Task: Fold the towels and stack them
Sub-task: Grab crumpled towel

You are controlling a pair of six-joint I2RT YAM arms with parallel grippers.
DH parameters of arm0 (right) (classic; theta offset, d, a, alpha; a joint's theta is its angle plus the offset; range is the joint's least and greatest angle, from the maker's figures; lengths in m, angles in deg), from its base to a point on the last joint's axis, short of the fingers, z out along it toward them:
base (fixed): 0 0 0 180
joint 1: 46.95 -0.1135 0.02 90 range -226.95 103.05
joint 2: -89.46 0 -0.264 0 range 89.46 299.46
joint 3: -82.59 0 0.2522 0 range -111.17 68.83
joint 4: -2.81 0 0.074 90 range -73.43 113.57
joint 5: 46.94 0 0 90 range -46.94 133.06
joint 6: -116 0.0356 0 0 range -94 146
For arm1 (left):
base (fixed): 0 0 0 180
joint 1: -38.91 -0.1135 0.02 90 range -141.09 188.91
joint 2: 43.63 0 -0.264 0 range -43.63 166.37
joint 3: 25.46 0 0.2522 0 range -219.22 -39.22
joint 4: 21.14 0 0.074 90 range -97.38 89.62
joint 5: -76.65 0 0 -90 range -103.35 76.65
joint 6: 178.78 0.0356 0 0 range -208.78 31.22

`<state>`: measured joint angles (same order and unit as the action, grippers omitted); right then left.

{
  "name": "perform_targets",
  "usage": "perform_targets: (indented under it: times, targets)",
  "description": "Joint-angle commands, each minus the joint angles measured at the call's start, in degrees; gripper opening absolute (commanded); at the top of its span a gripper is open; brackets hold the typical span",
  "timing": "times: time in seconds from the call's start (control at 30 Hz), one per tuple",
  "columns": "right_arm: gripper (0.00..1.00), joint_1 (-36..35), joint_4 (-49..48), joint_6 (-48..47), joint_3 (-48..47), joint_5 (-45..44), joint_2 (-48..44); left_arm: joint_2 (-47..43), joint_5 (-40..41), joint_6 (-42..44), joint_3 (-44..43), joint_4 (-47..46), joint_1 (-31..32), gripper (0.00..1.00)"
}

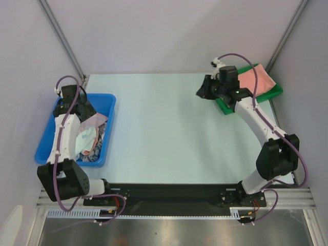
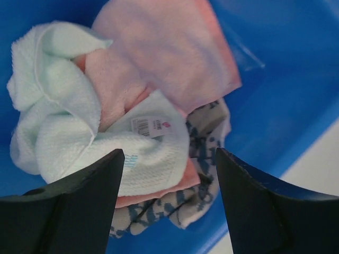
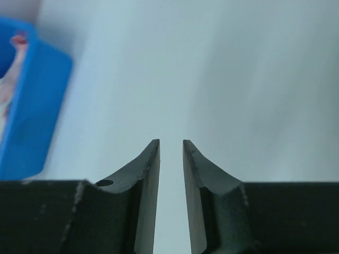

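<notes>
Several towels lie crumpled in the blue bin (image 1: pixel 47 146): a pale mint-white one (image 2: pixel 58 121) with a label, a salmon-pink one (image 2: pixel 169 53), and a dark blue patterned one (image 2: pixel 204 137) underneath. My left gripper (image 2: pixel 169 153) hangs open just above this pile (image 1: pixel 89 136), its fingers either side of the mint towel's corner, holding nothing. Another salmon-pink towel (image 1: pixel 256 79) lies folded on the green tray (image 1: pixel 274 92). My right gripper (image 1: pixel 204 91) is just left of the tray over bare table. In the right wrist view the right gripper (image 3: pixel 170 142) shows a narrow gap with nothing in it.
The blue bin (image 2: pixel 286 79) sits at the table's left edge, and its corner shows in the right wrist view (image 3: pixel 37 106). The green tray is at the far right corner, close to the side wall. Pale table (image 1: pixel 164 128) lies between the two.
</notes>
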<state>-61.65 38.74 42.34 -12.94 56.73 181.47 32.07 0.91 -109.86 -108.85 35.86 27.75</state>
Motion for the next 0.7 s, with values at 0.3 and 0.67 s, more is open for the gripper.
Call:
perform_targets:
  times: [0.3, 0.67]
  targets:
    - [0.29, -8.2, -7.6, 2.0, 2.3, 9.8, -1.1, 3.6, 4.0, -4.2, 9.4, -4.1, -2.8, 0.61]
    - [0.28, -8.3, -10.3, 1.7, 6.0, 13.5, 1.6, 2.5, 1.3, -5.6, 11.6, -5.1, -6.9, 0.28]
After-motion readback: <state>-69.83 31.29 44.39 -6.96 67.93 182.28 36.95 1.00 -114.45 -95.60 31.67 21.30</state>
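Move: The crumpled mint-white towel lies in the blue box, its middle about 12 cm below my left hand, 5 cm back and 7 cm to the left. The pink towel is some 3 cm ahead and 1 cm left of that hand, also 12 cm down; the patterned towel is about 6 cm back, 3 cm right and 14 cm down. From my right hand the mint-white towel is roughly 60 cm left, 17 cm back and 16 cm below. I drop my left hand about 10 cm into the blue box onto the mint-white towel, drawing back some 4 cm and slightly left. My fingers tip further down, turn a little counter-clockwise, and close to pinch a fold beside the label. My empty right hand swings left about 9 cm and back, rising then sinking, while turning counter-clockwise. ##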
